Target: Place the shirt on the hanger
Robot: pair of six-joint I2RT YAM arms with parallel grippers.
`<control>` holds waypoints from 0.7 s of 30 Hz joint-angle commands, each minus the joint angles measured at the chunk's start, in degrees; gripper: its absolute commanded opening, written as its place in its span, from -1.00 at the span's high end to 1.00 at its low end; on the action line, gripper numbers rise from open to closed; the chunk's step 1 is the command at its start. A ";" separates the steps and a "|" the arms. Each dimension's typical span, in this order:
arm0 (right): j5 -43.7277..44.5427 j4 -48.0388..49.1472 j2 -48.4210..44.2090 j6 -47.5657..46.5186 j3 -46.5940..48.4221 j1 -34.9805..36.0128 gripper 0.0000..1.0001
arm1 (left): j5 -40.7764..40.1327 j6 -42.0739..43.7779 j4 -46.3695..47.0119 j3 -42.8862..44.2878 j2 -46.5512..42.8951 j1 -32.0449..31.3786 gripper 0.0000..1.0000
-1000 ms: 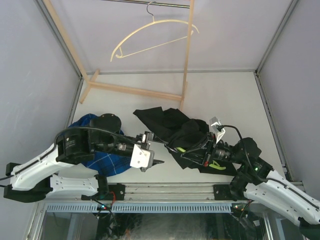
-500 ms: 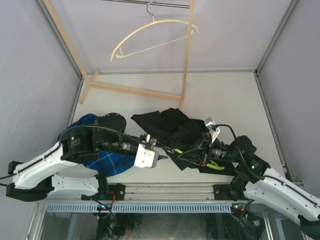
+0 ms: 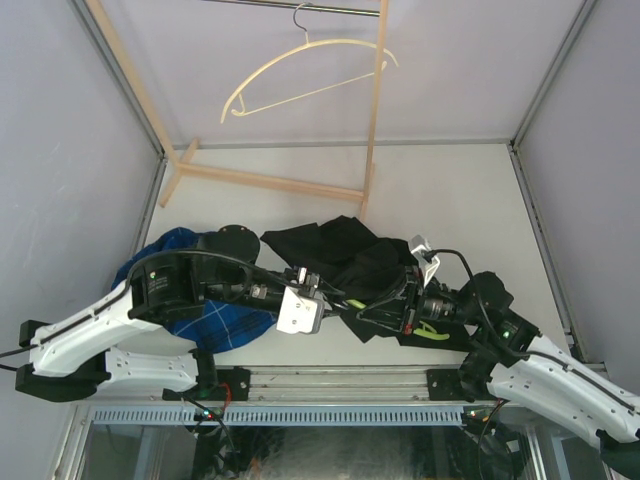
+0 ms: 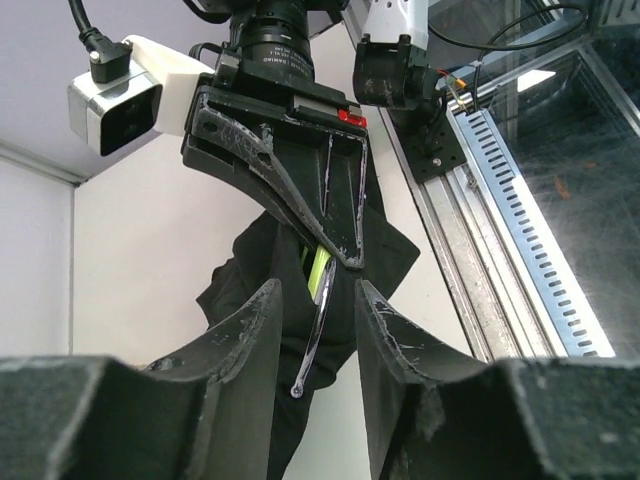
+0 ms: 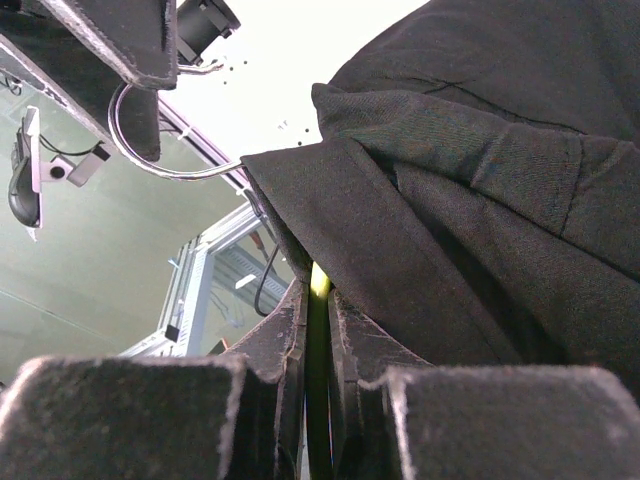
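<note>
The black shirt [image 3: 330, 245] lies bunched at the table's front middle and hangs over the right gripper [image 3: 378, 306]. That gripper [image 5: 318, 290] is shut on the lime-green hanger [image 5: 319, 279], a thin strip of which shows between its fingers under the shirt [image 5: 480, 180]. More of the hanger [image 3: 435, 333] pokes out beside the right wrist. The hanger's metal hook [image 4: 312, 340] sticks out toward the left gripper [image 4: 315, 298]. The left gripper's fingers [image 4: 262, 310] stand apart on either side of the hook, with a gap on both sides. In the top view the left gripper [image 3: 335, 303] faces the right one closely.
A blue plaid shirt [image 3: 225, 325] lies under the left arm. A cream hanger [image 3: 300, 65] hangs from the wooden rack [image 3: 270, 180] at the back. The metal rail [image 3: 340, 380] runs along the near table edge, close to both grippers.
The left arm has barely moved, still close to the right gripper, and its jaws have narrowed around the hook. The right gripper and shirt have hardly moved.
</note>
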 commanded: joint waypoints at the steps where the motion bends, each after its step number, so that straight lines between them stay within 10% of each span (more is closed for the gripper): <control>1: -0.36 5.58 -1.30 0.48 3.80 0.41 1.00 | -0.93 0.61 1.59 0.31 -0.57 -0.18 0.20; 9: -0.41 5.02 -0.62 -0.33 3.98 0.42 0.99 | -0.08 0.67 1.71 0.49 -0.10 -0.15 0.68; 15: 1.08 -4.78 -1.76 -7.95 7.24 0.26 0.18 | -0.99 0.00 1.31 0.92 0.31 -0.09 0.99; 21: 0.55 -15.02 -3.67 -17.47 11.08 -1.07 -0.04 | -1.57 -0.39 0.17 0.96 -0.02 -0.06 0.99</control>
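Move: The hanger's metal hook already stands between the left gripper's parted fingertips, within about 1 cm of its hand point. From there the green hanger's neck and shoulder, pinched in the right gripper, lie some 8 cm to the right and 7 cm lower, level ahead. The black shirt's bulk is about 8 cm ahead, 8 cm right and 15 cm below. From the right gripper the hook is roughly 7 cm left and 7 cm up, level ahead. Hold the left gripper nearly in place and shut its fingers to pinch the wire hook. Only then open the right fingers to about half, letting go of the green hanger, and lift the right gripper about 3 cm while easing it 1–2 cm right, rolling some 10 degrees about its own pointing line. Let the left gripper sink about 1 cm with the hook. ##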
